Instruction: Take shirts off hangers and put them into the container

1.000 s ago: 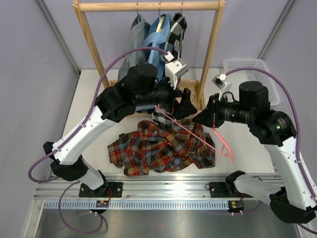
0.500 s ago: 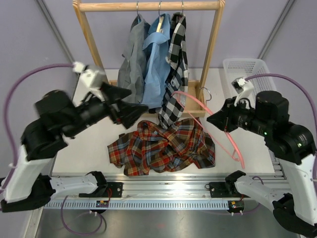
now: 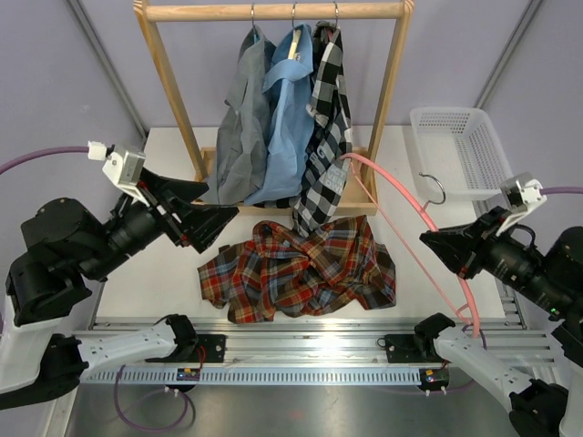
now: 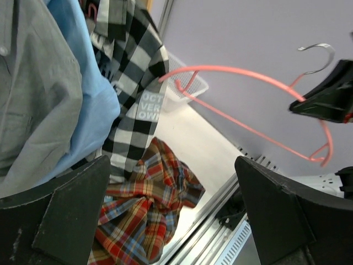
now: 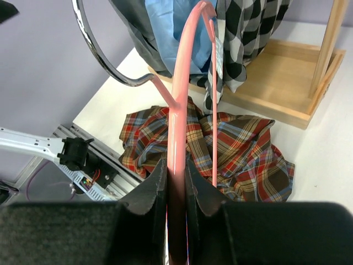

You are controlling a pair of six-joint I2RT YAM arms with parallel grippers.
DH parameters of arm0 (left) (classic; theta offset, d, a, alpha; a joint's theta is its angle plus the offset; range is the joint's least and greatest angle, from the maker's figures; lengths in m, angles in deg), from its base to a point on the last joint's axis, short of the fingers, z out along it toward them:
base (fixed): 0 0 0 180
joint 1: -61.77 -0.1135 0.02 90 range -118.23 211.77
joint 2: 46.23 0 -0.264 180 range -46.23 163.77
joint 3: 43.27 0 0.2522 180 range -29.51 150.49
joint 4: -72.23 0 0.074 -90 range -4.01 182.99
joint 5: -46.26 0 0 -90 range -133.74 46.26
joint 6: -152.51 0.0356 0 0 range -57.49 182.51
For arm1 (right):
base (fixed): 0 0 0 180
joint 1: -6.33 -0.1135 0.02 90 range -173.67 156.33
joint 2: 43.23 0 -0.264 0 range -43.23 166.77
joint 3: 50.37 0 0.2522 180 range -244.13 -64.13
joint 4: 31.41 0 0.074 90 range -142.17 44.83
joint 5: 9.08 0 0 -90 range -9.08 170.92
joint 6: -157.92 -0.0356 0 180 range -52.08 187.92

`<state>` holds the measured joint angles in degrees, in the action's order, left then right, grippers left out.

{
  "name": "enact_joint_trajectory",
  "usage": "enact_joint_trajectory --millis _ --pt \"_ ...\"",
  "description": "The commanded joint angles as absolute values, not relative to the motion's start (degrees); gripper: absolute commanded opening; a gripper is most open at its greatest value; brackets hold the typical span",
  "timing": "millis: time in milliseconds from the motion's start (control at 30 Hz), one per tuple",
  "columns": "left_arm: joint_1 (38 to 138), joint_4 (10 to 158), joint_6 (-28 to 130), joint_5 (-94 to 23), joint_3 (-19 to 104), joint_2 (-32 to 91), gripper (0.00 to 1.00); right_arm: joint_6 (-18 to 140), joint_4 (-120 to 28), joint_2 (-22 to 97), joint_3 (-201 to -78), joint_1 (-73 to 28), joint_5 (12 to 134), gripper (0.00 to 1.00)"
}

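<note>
The red-and-dark plaid shirt (image 3: 301,269) lies crumpled on the table's near middle, off any hanger. My right gripper (image 3: 430,241) is shut on the pink hanger (image 3: 401,205), which it holds bare in the air right of the rack, silver hook (image 3: 435,188) toward the container (image 3: 460,150). In the right wrist view the fingers (image 5: 157,185) pinch the pink rod (image 5: 182,83) above the plaid shirt (image 5: 242,149). My left gripper (image 3: 223,200) stands open and empty at the left, beside the hanging grey shirt (image 3: 239,127). The light blue (image 3: 287,109) and checked (image 3: 326,118) shirts hang beside it.
The wooden rack (image 3: 273,11) spans the back, its base frame (image 3: 360,196) on the table behind the plaid shirt. The white basket sits at the back right with nothing in it. The metal rail (image 3: 301,341) runs along the near edge.
My left arm swung from the middle back to the left, still open. My right arm drew back to the right with the pink hanger. The plaid shirt stayed on the table.
</note>
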<state>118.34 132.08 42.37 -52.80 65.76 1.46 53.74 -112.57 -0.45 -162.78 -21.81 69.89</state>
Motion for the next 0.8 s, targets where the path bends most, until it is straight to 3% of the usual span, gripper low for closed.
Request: enact_joint_trajectory --millis 0,400,767 --pt "118.5 130.9 41.3 -54.1 65.9 1.4 0.99 54.1 -109.1 -1.0 -164.8 -22.2 72.4 0.0" --pt "118.5 132.0 40.1 -54.0 64.6 -0.3 0.99 53.9 -99.5 -4.8 -162.3 -22.1 78.8 0.0" --pt "118.5 130.4 39.2 -54.6 60.8 -3.1 0.99 54.2 -91.8 11.1 -163.0 -22.1 84.0 0.0"
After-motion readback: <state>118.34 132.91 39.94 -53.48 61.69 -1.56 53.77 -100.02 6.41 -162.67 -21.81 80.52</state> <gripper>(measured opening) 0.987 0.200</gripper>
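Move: The right gripper already holds the pink hanger. The bare right part of the rack's bar lies about 28 cm ahead of it, 7 cm left, at roughly the same height; the checkered shirt hangs about 25 cm ahead and 15 cm left, and the container is some 38 cm ahead, 24 cm right, far below. The plaid shirt lies 4 cm ahead, 20 cm left, far below. From the empty left hand, that bare bar is about 27 cm ahead and 27 cm right. Keep the right gripper shut on the pink hanger. First lift about 4 cm while easing some 3 cm to the right and tipping the fingers up; then drive forward about 8 cm and slightly left, quickening towards the rack, letting the tip-up partly come back down. Over it all, turn the hand about 10 degrees clockwise. ##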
